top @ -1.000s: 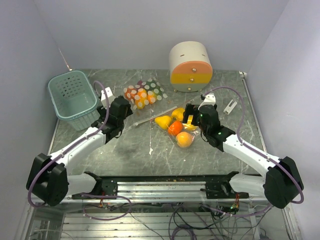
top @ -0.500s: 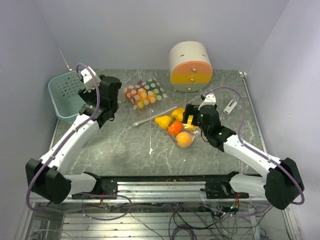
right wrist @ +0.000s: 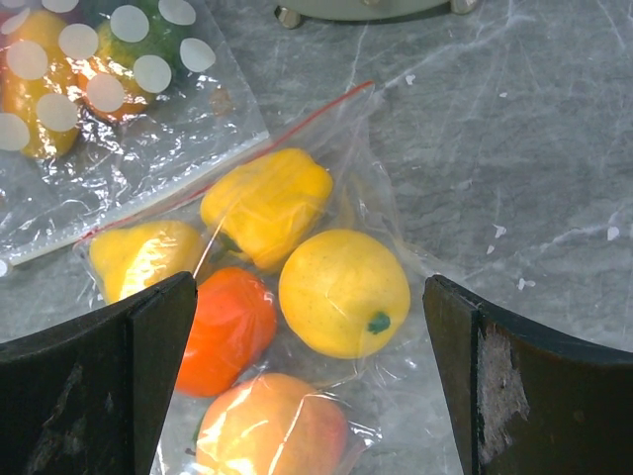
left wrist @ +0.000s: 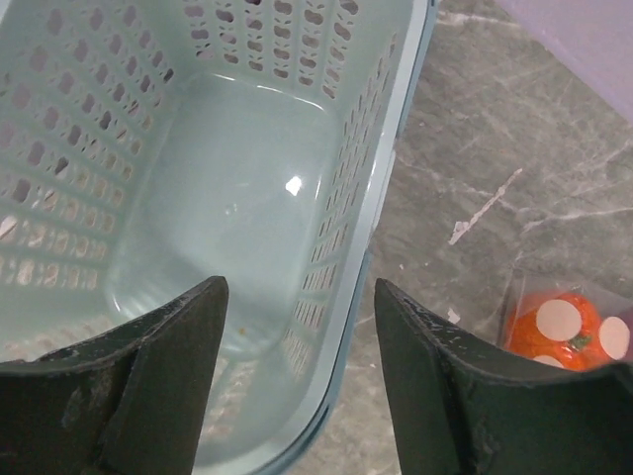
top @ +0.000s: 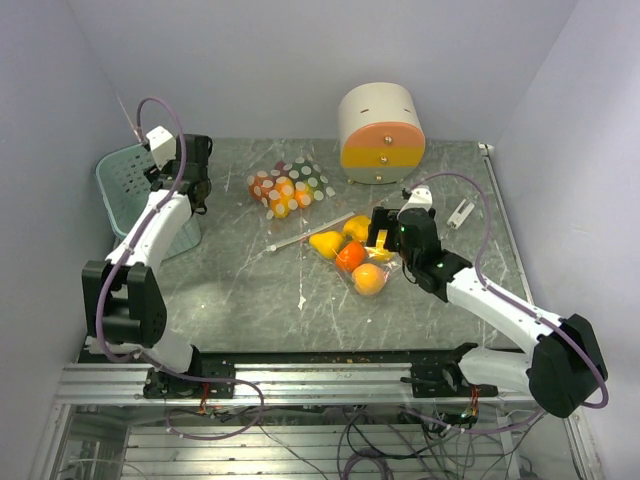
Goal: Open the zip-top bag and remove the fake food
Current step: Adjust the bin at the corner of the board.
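A clear zip-top bag point(top: 350, 255) lies at the table's middle, its red zip line point(right wrist: 297, 127) shut as far as I can see. Inside is fake food: a lemon point(right wrist: 343, 292), a yellow pepper point(right wrist: 267, 203), an orange-red fruit point(right wrist: 229, 327), a peach-coloured fruit point(right wrist: 269, 430) and another yellow piece point(right wrist: 143, 257). My right gripper point(top: 380, 238) hovers open just above the bag, jaws wide either side of the lemon point(right wrist: 309, 297). My left gripper point(top: 192, 188) is open and empty over the right rim of a teal basket point(left wrist: 300, 287).
The teal basket point(top: 135, 185) stands at the back left, nothing showing in it point(left wrist: 237, 198). A second bag with white dots point(top: 288, 187), holding more fruit, lies behind the clear one. A cream-and-orange round container point(top: 380, 132) stands at the back. A small white part point(top: 460, 213) lies at the right.
My left arm has swung back and to the left, from beside the bags to over the basket's rim. The right arm and the bag have not moved.
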Motion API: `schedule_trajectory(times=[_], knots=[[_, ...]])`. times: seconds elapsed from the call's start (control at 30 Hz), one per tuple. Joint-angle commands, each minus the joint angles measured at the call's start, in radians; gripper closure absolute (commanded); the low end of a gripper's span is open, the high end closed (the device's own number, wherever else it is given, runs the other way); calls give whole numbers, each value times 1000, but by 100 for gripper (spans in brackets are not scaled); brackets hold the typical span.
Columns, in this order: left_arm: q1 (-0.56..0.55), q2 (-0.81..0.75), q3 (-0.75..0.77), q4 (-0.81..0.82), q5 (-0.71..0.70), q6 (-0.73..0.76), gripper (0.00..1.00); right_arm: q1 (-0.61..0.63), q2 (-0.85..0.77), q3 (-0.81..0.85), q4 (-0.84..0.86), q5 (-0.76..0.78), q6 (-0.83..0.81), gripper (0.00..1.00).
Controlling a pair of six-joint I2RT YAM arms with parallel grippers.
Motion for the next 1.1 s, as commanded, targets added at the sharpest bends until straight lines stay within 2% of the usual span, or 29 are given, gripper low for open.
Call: schedule_trajectory(times=[0.0,0.07,0.17,0.4,0.53,0.77,0.93,1.07], knots=[[13,91,82,9,89,43,34,-5,20,43,4,-21,-8,1],[14,122,102,-12,80,27,39,-5,34,46,9,-31,-6,1],[14,124,73,32,99,44,41,-5,58,59,-10,-34,1,2],[14,134,61,114,191,129,79,-5,70,53,8,-48,-7,2],[14,142,74,150,303,194,92,-5,93,68,7,-47,-7,2],[-1,135,70,196,479,288,93,-5,128,79,13,-52,-3,2],[-20,146,79,250,629,463,93,-5,150,93,19,-74,5,3],[-17,173,115,210,603,539,93,-5,175,122,9,-109,-1,5]])
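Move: The bin's right rim, where the left fingers will shut, is about 4 cm ahead of the left hand, 2 cm to its right and 3 cm below. The bin's middle lies some 5 cm to that hand's left, level with it fore and aft and about 10 cm down; the dotted bag lies some 24 cm to its right, 3 cm ahead and 17 cm below. From the right hand, that rim spot is about 42 cm left and 12 cm ahead, near its own height. The bin's right rim is straddled and pinched: the left hand eases forward and down about 4 cm as its fingers close on it. Keeping that grip, the hand drags the rim some 7 cm right and a little forward, towards the dotted bag, while turning about 30 degrees clockwise. The open right hand drifts about 3 cm left and down over the clear food bag. ##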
